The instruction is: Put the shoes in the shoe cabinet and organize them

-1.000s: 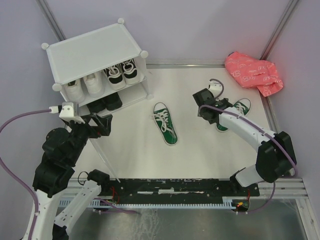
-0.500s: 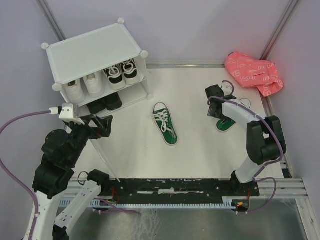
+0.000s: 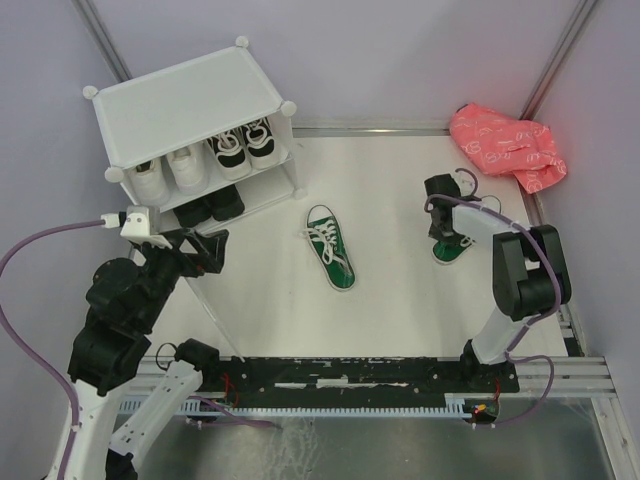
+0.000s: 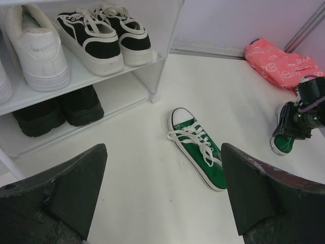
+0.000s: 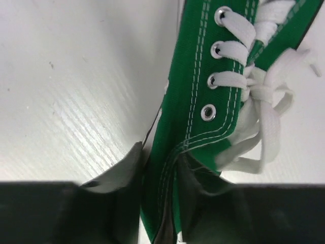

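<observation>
The white shoe cabinet (image 3: 190, 100) stands at the far left, with white sneakers (image 3: 170, 172) and black sneakers with white soles (image 3: 245, 145) on its upper shelf and plain black shoes (image 3: 212, 205) below. One green sneaker (image 3: 331, 250) lies in the middle of the table. A second green sneaker (image 5: 203, 76) lies at the right. My right gripper (image 5: 162, 173) is shut on its canvas side wall, one finger inside the shoe and one outside. My left gripper (image 4: 162, 193) hangs open and holds nothing, in front of the cabinet.
A pink bag (image 3: 505, 145) lies crumpled in the far right corner. Grey walls and metal frame posts (image 3: 560, 50) close in the table. The cabinet's front leg (image 4: 155, 96) stands near the middle green sneaker (image 4: 198, 150).
My right gripper has moved right and down onto the right green sneaker, and its jaws have closed on the shoe's side. The left arm has stayed still.
</observation>
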Robot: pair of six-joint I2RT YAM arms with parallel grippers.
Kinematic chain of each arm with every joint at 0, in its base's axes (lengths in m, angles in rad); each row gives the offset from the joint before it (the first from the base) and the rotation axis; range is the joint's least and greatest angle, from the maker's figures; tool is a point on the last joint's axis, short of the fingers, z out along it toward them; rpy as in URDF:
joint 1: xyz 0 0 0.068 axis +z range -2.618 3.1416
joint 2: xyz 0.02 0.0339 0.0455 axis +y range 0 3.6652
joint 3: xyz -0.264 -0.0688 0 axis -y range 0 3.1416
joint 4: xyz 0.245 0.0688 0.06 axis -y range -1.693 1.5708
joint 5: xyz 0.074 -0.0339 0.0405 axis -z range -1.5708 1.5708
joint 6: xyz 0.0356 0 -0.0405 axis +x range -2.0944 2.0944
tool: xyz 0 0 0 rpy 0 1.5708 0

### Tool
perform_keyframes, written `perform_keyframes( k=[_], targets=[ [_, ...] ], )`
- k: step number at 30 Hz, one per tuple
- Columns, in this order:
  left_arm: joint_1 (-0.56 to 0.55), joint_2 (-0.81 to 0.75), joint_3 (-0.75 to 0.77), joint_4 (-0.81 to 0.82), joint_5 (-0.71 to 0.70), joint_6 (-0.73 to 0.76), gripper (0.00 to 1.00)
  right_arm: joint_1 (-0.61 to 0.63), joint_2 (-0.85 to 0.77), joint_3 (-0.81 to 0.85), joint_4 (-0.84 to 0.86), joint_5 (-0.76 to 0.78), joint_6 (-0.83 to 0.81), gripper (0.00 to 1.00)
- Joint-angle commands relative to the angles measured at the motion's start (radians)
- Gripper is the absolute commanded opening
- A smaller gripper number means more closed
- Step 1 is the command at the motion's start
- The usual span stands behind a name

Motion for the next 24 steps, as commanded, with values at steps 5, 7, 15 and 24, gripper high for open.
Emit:
perform_keyframes(
  k=[5, 7, 15, 24],
  targets=[
    [-0.004, -0.014, -0.043, -0.084, -0.008, -0.028, 0.99, 0.062, -0.047, -0.038, 0.13, -0.191, -0.193, 0.02],
    [-0.004, -0.019, -0.045, -0.084, -0.01, -0.033, 0.99, 0.125, -0.047, -0.01, 0.132, -0.224, -0.268, 0.02],
    [-0.004, -0.035, -0.051, -0.087, -0.012, -0.048, 0.99, 0.426, -0.058, 0.078, 0.137, -0.313, -0.4, 0.02],
    [-0.004, -0.042, -0.051, -0.094, -0.02, -0.055, 0.99, 0.567, -0.02, 0.123, 0.131, -0.339, -0.496, 0.02]
  ],
)
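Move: The right hand has its fingers on the near-side collar of the right-hand green shoe, whose middle is about 3 cm ahead and 4 cm to the right. The other green shoe, which this one is to join, lies some 31 cm to the left and 3 cm back; the pink bag is about 25 cm ahead and 15 cm right. From the raised left hand, that other shoe is roughly 13 cm ahead, 22 cm right and 34 cm below. Leftward, after shutting its half-open fingers to pinch the shoe's collar, the right hand sweeps about 24 cm towards the other green shoe, easing some 5 cm back on the way and rising only slightly. It turns about 60 degrees counter-clockwise, swinging the held shoe's toe round to the front, and keeps its pinch as it brings the shoe against the other's right side. ##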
